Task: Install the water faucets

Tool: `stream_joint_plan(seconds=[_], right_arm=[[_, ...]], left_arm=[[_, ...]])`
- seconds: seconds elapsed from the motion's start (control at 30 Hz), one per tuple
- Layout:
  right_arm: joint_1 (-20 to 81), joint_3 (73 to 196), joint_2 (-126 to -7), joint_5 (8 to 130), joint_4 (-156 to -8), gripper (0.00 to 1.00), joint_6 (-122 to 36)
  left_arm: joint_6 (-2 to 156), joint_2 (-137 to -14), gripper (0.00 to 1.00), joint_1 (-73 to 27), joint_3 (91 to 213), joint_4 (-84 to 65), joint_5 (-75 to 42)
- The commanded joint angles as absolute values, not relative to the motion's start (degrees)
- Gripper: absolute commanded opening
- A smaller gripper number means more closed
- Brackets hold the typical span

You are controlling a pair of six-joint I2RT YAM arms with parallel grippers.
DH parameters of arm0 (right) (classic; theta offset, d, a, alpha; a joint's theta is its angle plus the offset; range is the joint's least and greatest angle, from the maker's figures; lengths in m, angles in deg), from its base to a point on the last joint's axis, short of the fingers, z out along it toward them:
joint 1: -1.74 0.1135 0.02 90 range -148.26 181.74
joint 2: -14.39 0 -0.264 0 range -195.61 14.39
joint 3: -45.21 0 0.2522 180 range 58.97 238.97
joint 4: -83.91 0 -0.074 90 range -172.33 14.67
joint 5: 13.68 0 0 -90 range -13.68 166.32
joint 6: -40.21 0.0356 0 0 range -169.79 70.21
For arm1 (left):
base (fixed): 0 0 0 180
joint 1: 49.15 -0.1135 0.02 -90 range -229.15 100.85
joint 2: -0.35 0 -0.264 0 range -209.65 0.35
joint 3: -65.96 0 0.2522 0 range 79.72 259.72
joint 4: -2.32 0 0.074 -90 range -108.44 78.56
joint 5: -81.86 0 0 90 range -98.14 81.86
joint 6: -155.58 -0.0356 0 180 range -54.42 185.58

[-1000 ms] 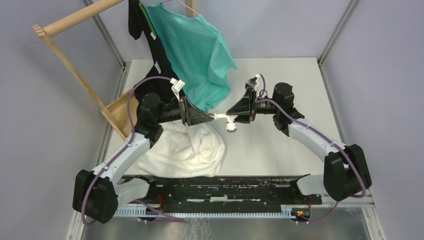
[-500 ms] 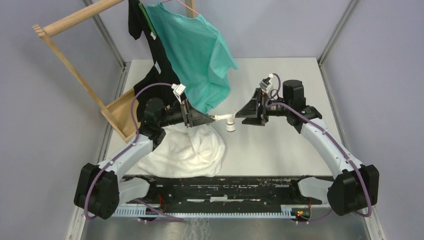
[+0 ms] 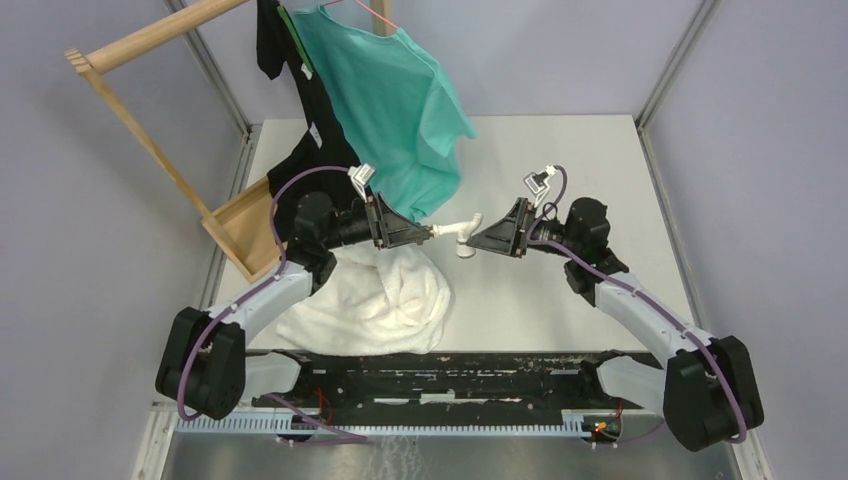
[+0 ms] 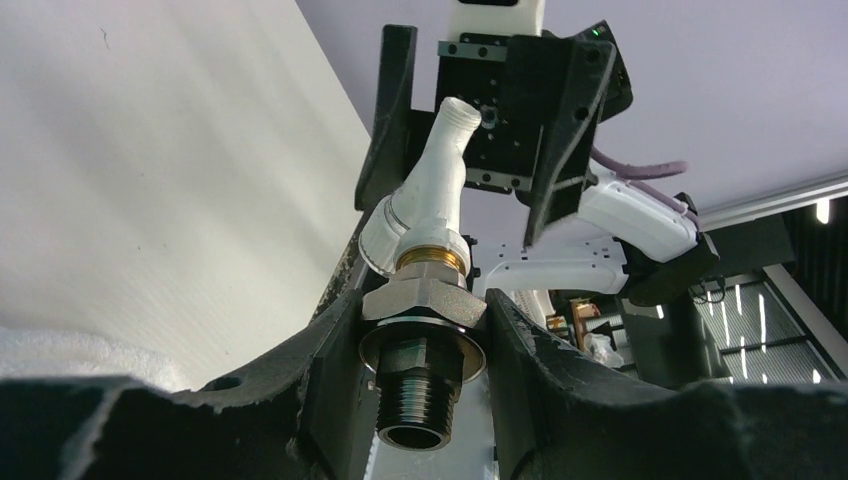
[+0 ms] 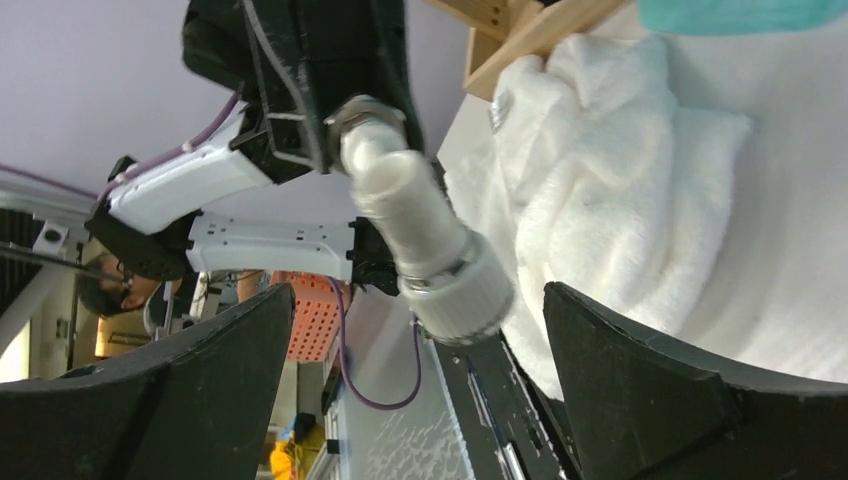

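Observation:
The water faucet is a white plastic spout [image 4: 432,196] on a brass and silver threaded fitting [image 4: 424,300]. It is held in the air above the table. My left gripper [image 4: 424,335] is shut on the fitting's hex nut, and the threaded end sticks out toward the camera. In the top view the left gripper [image 3: 430,233] holds the faucet [image 3: 462,232] out to the right. My right gripper [image 3: 482,239] is open right beside the spout. In the right wrist view the white ribbed end [image 5: 458,296] hangs between the open fingers [image 5: 160,400] without touching them. No blue dot shows.
A white towel [image 3: 370,295] lies crumpled on the table under the left arm. A teal shirt [image 3: 400,110] and a black garment [image 3: 300,170] hang from a wooden rack [image 3: 240,225] at the back left. The grey table [image 3: 560,160] extends right.
My right gripper drew back from the faucet to the right, then turned and came in again lower, open. The left gripper shifted slightly right and the faucet turned in the air.

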State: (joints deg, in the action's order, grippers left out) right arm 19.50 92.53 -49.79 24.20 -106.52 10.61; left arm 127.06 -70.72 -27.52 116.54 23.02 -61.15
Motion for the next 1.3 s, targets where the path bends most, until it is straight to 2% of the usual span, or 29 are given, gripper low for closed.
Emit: stream_joint_plan(seconds=[0.0, 0.27, 0.43, 0.73, 0.9, 1.03, 1.17, 1.27], right_arm=[[24.55, 95.04, -49.91, 24.26, -112.81, 1.0, 4.42], [28.75, 96.93, -52.05, 21.93, -114.37, 1.0, 6.73], [28.86, 97.0, -47.81, 22.02, -112.8, 1.0, 8.63], [29.6, 104.73, -44.17, 23.8, -106.37, 1.0, 6.8], [29.69, 108.44, -48.2, 32.54, -101.82, 1.0, 1.71], [29.62, 114.17, -51.7, 32.86, -94.89, 1.0, -3.29], [29.61, 118.2, -46.84, 37.53, -80.68, 1.0, -16.11], [29.6, 114.87, -39.17, 39.28, -76.41, 1.0, -28.02]], left_arm=[[131.69, -71.04, 0.03, -27.49, 119.55, 32.01, -61.82], [128.04, -70.07, 0.03, -27.54, 120.15, 26.27, -58.26], [126.47, -70.58, 0.03, -27.54, 120.56, 23.52, -57.5], [122.55, -71.07, 0.03, -27.47, 121.65, 18.01, -59.49], [121.87, -69.93, 0.03, -27.24, 121.88, 16.78, -59.36], [121.82, -68.98, 0.03, -27.18, 121.99, 16.48, -59.24], [121.96, -69.24, 0.03, -27.17, 122.04, 16.11, -59.95], [123.05, -68.86, 0.03, -26.09, 121.3, 16.6, -59.24]])
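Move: The faucet's round handle lies almost between the right hand's open fingers, about 2 cm to its left, 2 cm back and 1 cm lower. The spout end is some 4 cm ahead, 1 cm left and 3 cm up, and the metal fitting in the left fingers about 9 cm left and 1 cm ahead. The towel lies on the table, roughly 22 cm left and 12 cm back. From the left hand, the handle is some 7 cm right and 3 cm back. Sweep the open right gripper round the faucet: first back and left about 4 cm, then, still drifting back, up some 10 cm behind the handle, then forward about 5 cm to finish above the faucet, clear of it, pitching the fingers some 20 degrees. Keep the left fingers clamped on the metal fitting and let that hand sink about 2 cm. ##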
